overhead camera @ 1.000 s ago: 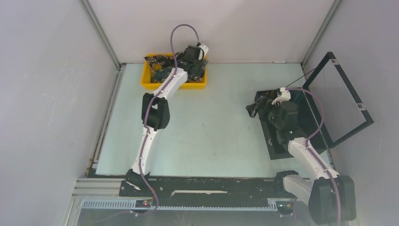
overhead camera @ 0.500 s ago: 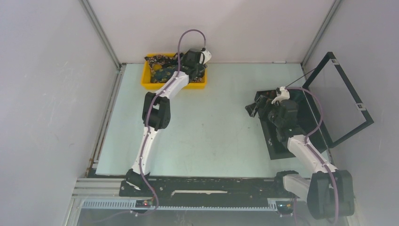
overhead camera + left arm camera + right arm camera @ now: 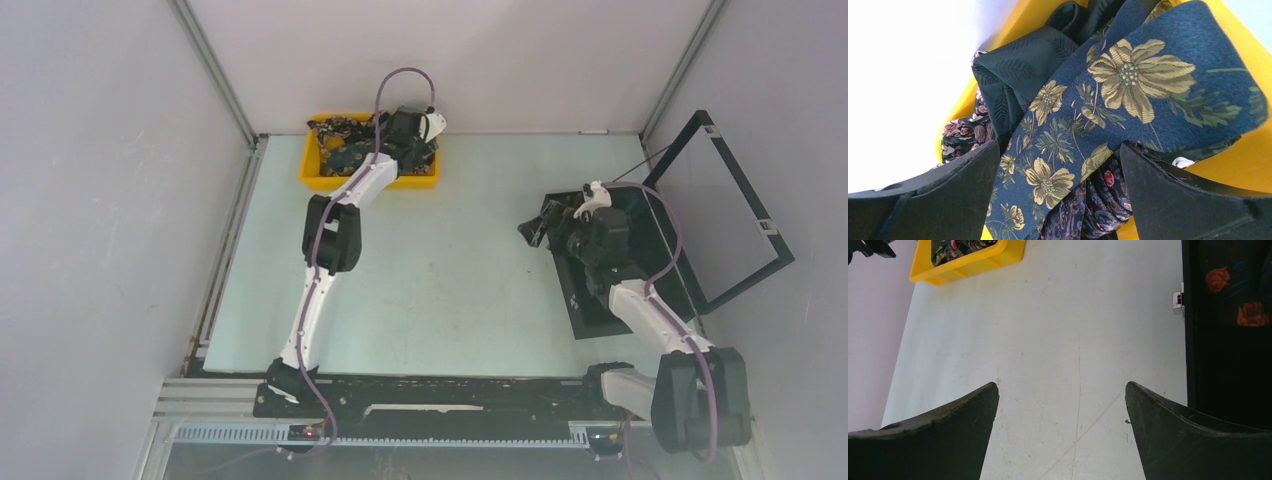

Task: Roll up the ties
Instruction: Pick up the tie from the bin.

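Note:
Several dark patterned ties [image 3: 343, 152] lie heaped in the yellow tray [image 3: 310, 172] at the back left. In the left wrist view a navy tie with gold flowers [image 3: 1128, 95] lies on top, over a dark green leaf-print tie [image 3: 1018, 70] and a paisley one [image 3: 1098, 205]. My left gripper [image 3: 1059, 147] hangs open just above the heap, its jaws on either side of the navy tie with nothing gripped. My right gripper [image 3: 1062, 385] stands open over bare table, beside the black box [image 3: 1228, 355].
The black hinged box [image 3: 600, 310] lies at the right with its lid [image 3: 735, 215] swung open against the wall. A dark fabric with red roses [image 3: 1220, 280] shows inside it. Enclosure walls run close behind the tray [image 3: 973, 262] and along both sides.
My left wrist has turned and shifted a little over the tray, and its jaws have spread slightly wider. The right gripper has edged slightly left, still open.

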Motion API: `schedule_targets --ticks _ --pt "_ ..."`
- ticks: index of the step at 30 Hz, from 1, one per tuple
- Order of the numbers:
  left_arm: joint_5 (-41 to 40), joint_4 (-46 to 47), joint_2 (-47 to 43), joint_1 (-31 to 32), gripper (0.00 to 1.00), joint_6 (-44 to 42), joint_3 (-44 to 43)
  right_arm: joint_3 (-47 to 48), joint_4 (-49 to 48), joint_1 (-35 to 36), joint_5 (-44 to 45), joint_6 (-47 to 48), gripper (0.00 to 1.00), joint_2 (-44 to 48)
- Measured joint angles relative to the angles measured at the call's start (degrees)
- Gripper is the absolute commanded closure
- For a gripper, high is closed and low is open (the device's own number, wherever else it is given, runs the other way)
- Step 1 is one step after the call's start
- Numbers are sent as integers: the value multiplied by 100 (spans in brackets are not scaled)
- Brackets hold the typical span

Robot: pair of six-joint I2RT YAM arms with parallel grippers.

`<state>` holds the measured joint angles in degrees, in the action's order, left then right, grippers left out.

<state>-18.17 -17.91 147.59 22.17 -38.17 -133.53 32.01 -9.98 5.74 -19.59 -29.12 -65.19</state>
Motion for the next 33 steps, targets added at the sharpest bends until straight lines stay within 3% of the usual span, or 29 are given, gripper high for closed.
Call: schedule_targets --ticks 8,11,24,33 --pt "238 -157 66 -166 0 -317 0 46 -2 -9 -79 -2 0 -149" --pt "343 -249 70 -236 5 -468 0 83 -2 -22 -107 -2 0 -223" --pt "492 -94 212 -350 98 -850 0 225 -2 -26 -188 -2 0 -400" --pt "439 369 63 -343 100 -817 337 238 2 -37 -210 -2 0 -415"
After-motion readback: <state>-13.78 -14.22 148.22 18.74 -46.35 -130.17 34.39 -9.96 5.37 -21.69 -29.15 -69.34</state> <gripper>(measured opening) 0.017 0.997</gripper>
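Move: The stretch of navy gold-flowered tie that the left fingers go for lies about 3 cm to their left, 1 cm ahead and 3 cm below. The dark green tie is some 6 cm ahead, hardly off to either side, and a black floral tie peeks out 3 cm back and 2 cm left, beneath the navy one; the bin's right wall is about 7 cm to the right. From the right hand, the navy tie lies about 30 cm ahead, 28 cm left and 8 cm lower. The left fingertips pinch the navy tie near its edge, shutting fully from wide open. To get there the left hand slides about 3 cm left and sinks some 2.5 cm into the bin, then closes almost in place, creeping about 1 cm forward and starting to rise by half a centimetre or so. ##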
